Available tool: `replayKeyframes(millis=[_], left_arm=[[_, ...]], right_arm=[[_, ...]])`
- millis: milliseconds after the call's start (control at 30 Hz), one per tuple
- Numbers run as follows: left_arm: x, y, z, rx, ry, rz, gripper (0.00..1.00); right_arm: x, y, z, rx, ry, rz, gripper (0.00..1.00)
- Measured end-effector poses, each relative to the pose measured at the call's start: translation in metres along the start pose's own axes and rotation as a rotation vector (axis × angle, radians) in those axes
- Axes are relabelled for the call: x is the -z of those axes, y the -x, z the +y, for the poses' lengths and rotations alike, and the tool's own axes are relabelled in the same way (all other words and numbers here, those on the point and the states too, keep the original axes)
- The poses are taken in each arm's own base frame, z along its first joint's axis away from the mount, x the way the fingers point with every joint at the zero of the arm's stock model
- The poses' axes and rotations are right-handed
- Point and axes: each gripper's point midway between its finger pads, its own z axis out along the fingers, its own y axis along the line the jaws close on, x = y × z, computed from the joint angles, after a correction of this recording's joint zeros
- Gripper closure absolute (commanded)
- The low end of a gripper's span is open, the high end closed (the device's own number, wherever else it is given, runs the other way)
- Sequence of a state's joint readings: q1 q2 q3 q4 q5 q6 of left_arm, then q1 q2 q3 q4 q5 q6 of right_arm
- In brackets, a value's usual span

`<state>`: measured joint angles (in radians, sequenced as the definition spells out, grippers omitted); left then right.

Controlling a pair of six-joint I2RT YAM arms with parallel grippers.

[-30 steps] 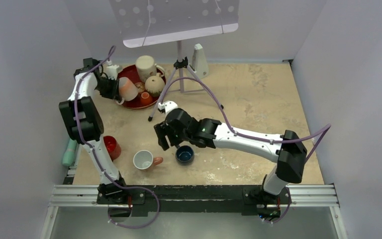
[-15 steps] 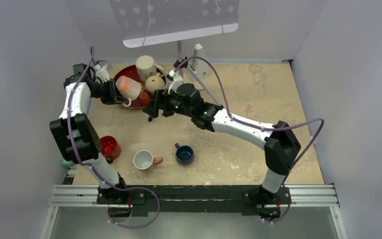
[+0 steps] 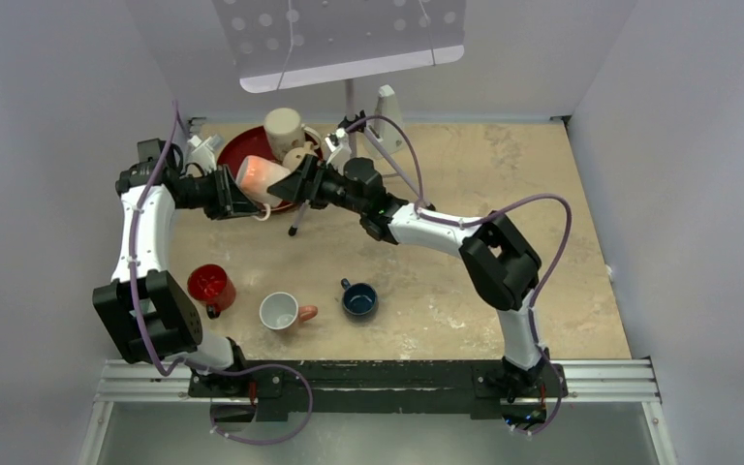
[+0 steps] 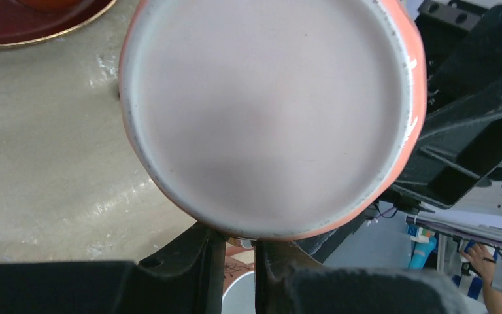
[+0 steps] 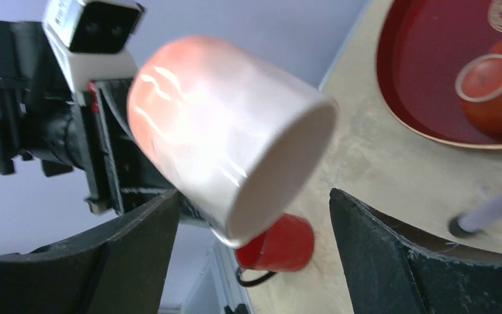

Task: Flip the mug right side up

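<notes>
The mug (image 3: 263, 176), orange fading to white, lies on its side in the air just in front of the red tray (image 3: 239, 143). My left gripper (image 3: 236, 197) is shut on the mug at its orange end. In the left wrist view the mug's round pale end (image 4: 268, 111) fills the frame above my left gripper (image 4: 240, 243). My right gripper (image 3: 297, 184) is open at the mug's white end. In the right wrist view the mug (image 5: 229, 131) hangs between and above the wide-apart fingers of my right gripper (image 5: 253, 196), and they do not touch it.
On the tray stand a cream mug (image 3: 283, 126), a beige cup (image 3: 297, 161) and a small orange cup (image 5: 493, 85). A red mug (image 3: 209, 285), a white mug with an orange handle (image 3: 279, 311) and a blue cup (image 3: 359, 300) stand on the table. A tripod (image 3: 352, 126) stands behind my right gripper.
My right arm swung from the middle of the table to the back left, up to the mug, and its jaws widened. My left gripper carried the mug forward and right, off the tray.
</notes>
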<state>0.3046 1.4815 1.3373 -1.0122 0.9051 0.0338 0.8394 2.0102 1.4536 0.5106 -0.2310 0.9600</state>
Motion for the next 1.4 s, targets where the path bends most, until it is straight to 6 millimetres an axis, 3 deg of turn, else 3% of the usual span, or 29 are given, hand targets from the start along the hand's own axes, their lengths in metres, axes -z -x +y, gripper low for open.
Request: replayKeyframes(millis=[100,267,300,367,400,533,567,600,733,867,1067,1200,1400], left_arm=[[-0.002,-0.009,-0.006,0.003,-0.027,0.025,1.00],[-0.010,-0.017,-0.016,-0.004,-0.084,0.046,1.00],[-0.010,-0.014,-0.016,-0.010,-0.089,0.038,0.86],[-0.007,-0.020,-0.022,0.042,-0.112,0.058,0.43],[-0.005,-0.022,-0.025,0.046,-0.127,0.062,0.35],[0.000,-0.031,-0.034,-0.053,-0.118,0.124,0.22],[0.002,-0.030,-0.034,-0.073,-0.113,0.129,0.06],[0.005,-0.029,-0.032,-0.103,-0.097,0.135,0.01],[0.010,-0.026,-0.023,-0.178,-0.037,0.150,0.00],[0.008,-0.021,-0.004,-0.230,0.070,0.168,0.00],[-0.020,-0.004,0.041,-0.373,0.326,0.238,0.00],[-0.043,0.011,0.071,-0.439,0.444,0.261,0.04],[-0.080,0.048,0.111,-0.501,0.575,0.292,0.06]], right_arm=[[-0.010,0.000,0.016,-0.026,0.098,0.007,0.29],[-0.016,0.003,0.047,-0.066,0.235,0.028,0.97],[-0.015,0.002,0.051,-0.060,0.255,0.035,1.00],[-0.011,0.003,0.065,-0.009,0.299,0.028,1.00],[-0.009,0.004,0.068,-0.001,0.288,0.024,1.00],[0.004,0.001,0.056,0.031,0.156,0.042,1.00],[0.010,0.002,0.050,0.044,0.104,0.043,1.00],[0.017,0.003,0.043,0.058,0.047,0.044,1.00],[0.051,0.013,0.023,0.152,-0.167,0.048,1.00],[0.102,0.025,0.003,0.249,-0.401,0.060,1.00],[0.189,0.018,-0.042,0.336,-0.762,0.160,1.00],[0.246,-0.020,-0.082,0.323,-0.929,0.300,1.00],[0.322,-0.108,-0.142,0.195,-1.091,0.581,1.00]])
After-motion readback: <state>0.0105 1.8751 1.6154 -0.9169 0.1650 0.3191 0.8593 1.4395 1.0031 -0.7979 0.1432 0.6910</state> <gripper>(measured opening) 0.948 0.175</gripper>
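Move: The peach-and-white mug lies on its side in the left hand's grip. From the right hand the mug's middle is about 8 cm left, 2 cm ahead and level; its set-down spot is roughly 17 cm back, 32 cm right and 19 cm down, and the blue mug some 16 cm back, 14 cm right and 20 cm below. From the left hand, the waiting right fingers are about 9 cm right, 3 cm ahead and 2 cm up, and the orange cup 15 cm ahead, 3 cm right and 18 cm down. The right fingers pinch the mug's wall at the rim, rising about 6 cm and slightly left as they close; the left hand, easing back and right, then opens and lets go. Right carries the mug some 30 cm right, over 20 cm down and back, rolling about 80 degrees to bring its mouth upward. Left, emptied, turns fingers-down and goes forward and down towards the orange cup. ##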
